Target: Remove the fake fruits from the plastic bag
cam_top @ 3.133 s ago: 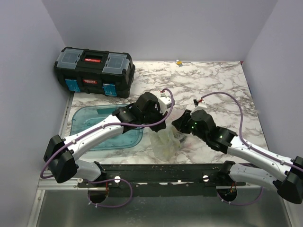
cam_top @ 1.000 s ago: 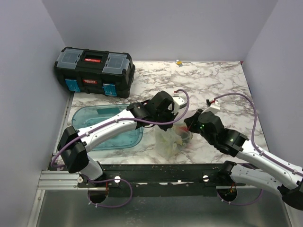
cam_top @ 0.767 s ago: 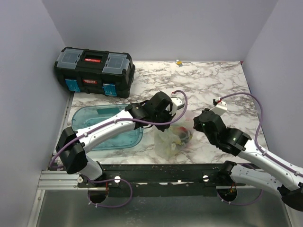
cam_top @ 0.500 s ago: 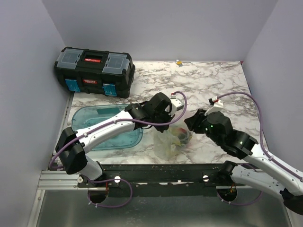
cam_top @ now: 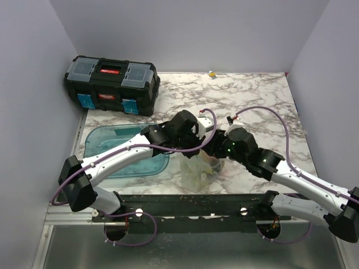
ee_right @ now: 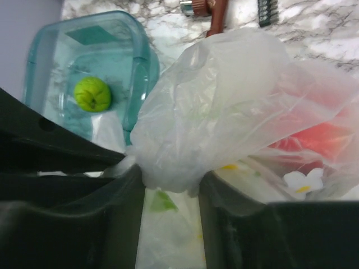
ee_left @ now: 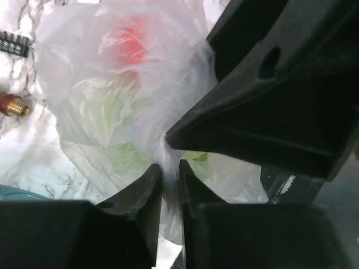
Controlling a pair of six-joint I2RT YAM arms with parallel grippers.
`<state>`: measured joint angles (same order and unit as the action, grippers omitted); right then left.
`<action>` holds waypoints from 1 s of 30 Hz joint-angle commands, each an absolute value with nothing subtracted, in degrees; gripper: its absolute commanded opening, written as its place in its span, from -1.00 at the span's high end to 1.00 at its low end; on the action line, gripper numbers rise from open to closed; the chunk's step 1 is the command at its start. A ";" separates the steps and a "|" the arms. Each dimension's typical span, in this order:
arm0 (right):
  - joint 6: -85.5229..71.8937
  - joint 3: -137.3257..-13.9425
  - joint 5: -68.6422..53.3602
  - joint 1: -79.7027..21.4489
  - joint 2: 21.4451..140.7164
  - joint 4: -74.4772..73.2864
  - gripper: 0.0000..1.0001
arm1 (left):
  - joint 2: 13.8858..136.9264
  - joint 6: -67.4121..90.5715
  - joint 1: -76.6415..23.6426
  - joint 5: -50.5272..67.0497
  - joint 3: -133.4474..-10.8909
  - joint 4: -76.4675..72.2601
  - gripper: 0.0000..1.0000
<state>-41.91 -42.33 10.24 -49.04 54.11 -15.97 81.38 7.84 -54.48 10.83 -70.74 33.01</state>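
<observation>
The plastic bag (cam_top: 194,170) lies crumpled at the table's near middle between both arms. My left gripper (ee_left: 169,175) is shut on a gathered fold of its film. My right gripper (ee_right: 168,193) reaches in right against the left one; its jaws stand apart, open, with a bulge of the bag (ee_right: 224,106) between the fingertips. The fake fruits are still inside the bag: a red one (ee_left: 132,42) (ee_right: 314,140) and a yellow-green shape (ee_left: 119,110) show blurred through the film. Any others are hidden.
A blue translucent tray (cam_top: 104,143) lies left of the bag, holding a round lime-green ball (ee_right: 92,93). A black toolbox (cam_top: 111,85) stands at the back left. A brass-tipped part (ee_left: 12,105) and a bit strip (ee_right: 268,10) lie on the marble beyond the bag.
My right gripper drew back from the bag, then came in again against the left gripper with its jaws opening. The left gripper kept its hold on the bag and shifted slightly left.
</observation>
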 commanded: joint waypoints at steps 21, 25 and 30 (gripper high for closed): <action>-48.08 -41.66 25.76 -49.04 46.75 -18.81 0.88 | 78.73 6.18 -54.76 6.85 -70.52 32.35 -0.34; -48.42 -41.58 24.83 -49.07 47.62 -18.50 0.88 | 72.56 5.64 -54.76 8.69 -66.55 26.72 -0.69; -48.76 -40.84 22.96 -49.04 48.59 -16.92 0.88 | 66.97 5.98 -54.82 10.88 -62.05 20.55 -0.72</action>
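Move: The right hand's open fingers stand around the plastic bag's gathered neck, about 1 cm ahead, 1 cm left and 1 cm below; the red fruit in the bag is some 4 cm ahead, 5 cm right and 8 cm lower. The left hand already pinches the gathered plastic, with the neck about 4 cm to its right, level with it; the black spring lies some 12 cm straight ahead and 14 cm below it. The right hand dips about 1 cm and at once closes on the bag's neck, then, keeping its pinch, carries it some 3.5 cm to the right and slightly up and forward, turning clockwise a little over 10 degrees. Meanwhile the left fingers open and let go of the gathered plastic, the hand hardly shifting until, nearly wide open, it backs off from the bag at the end, about 3 cm up and a little left. ##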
